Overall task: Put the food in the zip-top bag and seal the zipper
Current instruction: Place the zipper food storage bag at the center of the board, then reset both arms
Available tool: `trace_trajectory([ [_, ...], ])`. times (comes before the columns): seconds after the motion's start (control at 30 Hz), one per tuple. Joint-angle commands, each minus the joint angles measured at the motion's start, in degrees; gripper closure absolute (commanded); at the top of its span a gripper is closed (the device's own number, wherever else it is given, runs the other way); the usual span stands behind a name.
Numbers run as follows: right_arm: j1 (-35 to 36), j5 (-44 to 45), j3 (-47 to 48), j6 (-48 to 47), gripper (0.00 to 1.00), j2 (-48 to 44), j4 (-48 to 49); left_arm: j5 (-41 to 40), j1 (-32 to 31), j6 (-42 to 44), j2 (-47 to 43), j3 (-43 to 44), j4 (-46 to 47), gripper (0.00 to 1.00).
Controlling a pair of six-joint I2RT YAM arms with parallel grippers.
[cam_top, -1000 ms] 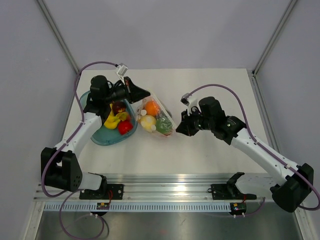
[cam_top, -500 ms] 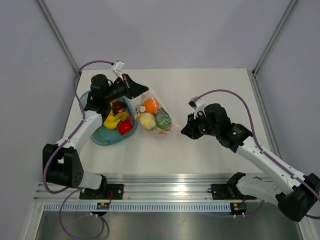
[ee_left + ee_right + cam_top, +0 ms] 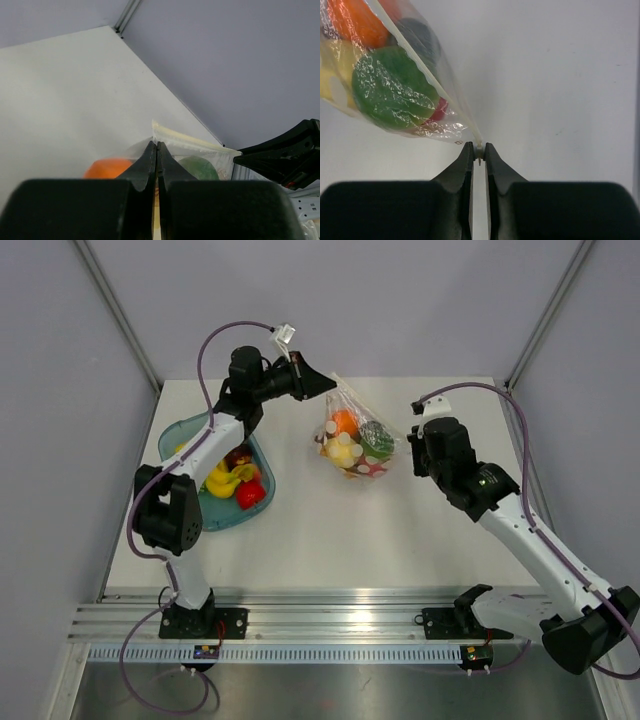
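Note:
The clear zip-top bag (image 3: 356,441) hangs stretched between my two grippers above the far middle of the table. Inside it lie food pieces: an orange (image 3: 344,422), a green one (image 3: 377,438) and a pale yellow one (image 3: 340,448). My left gripper (image 3: 327,386) is shut on the bag's top corner; in the left wrist view its jaws (image 3: 157,145) pinch the plastic beside the zipper (image 3: 192,141). My right gripper (image 3: 411,450) is shut on the other end of the zipper (image 3: 466,124), with a small white tab between its fingertips (image 3: 479,148).
A translucent blue-green bowl (image 3: 190,430) stands at the left. It holds yellow bananas (image 3: 226,480), a red piece (image 3: 250,494) and a dark red piece (image 3: 238,456). Grey walls close in the back and both sides.
Both grippers have carried the bag away from the bowl, up and towards the far right. The left arm swung from over the bowl to the far middle, and the right arm followed.

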Motion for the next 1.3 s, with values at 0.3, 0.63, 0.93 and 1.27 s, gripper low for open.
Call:
trace_trajectory([
  [0.3,-3.57,-10.73,2.95,-10.5,0.61,-0.34,0.85,2.92,0.99,-1.63,13.05,23.51,-0.17,0.01],
  [0.63,-3.57,-1.72,2.06,1.72,0.14,1.51,-2.4,-10.6,3.89,12.43,-3.38,17.36,-26.08,0.01],
  [0.93,-3.49,3.92,10.58,7.61,0.0,7.75,-2.41,-22.64,3.89,16.83,-20.94,0.07,-36.73,0.01],
  [1.27,-3.57,8.85,13.49,9.72,0.01,8.55,-3.46,-35.56,3.81,18.24,-35.2,-17.0,-37.96,0.01],
])
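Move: The filled bag hangs from both hands by its zipper ends, its fruit about 10 cm back, 3 right and 17 below the left hand. The bare board spot it is taken to lies some 3 cm ahead of the right hand, 3 to its right and 20 below; from the left hand, about 10 back, 17 right and 27 down. The basket's middle is roughly 25 cm left of the left hand, 10 back and 27 down. The bag is swung out to the right by both hands, the left letting go of its zipper end as it reaches about 6 cm forward; that hand then sweeps left and back towards the basket, arching over and turning some 30 degrees counter-clockwise. The right hand rises a little, dips about 5 cm while spreading its fingers to free its end, then eases up and forward. ##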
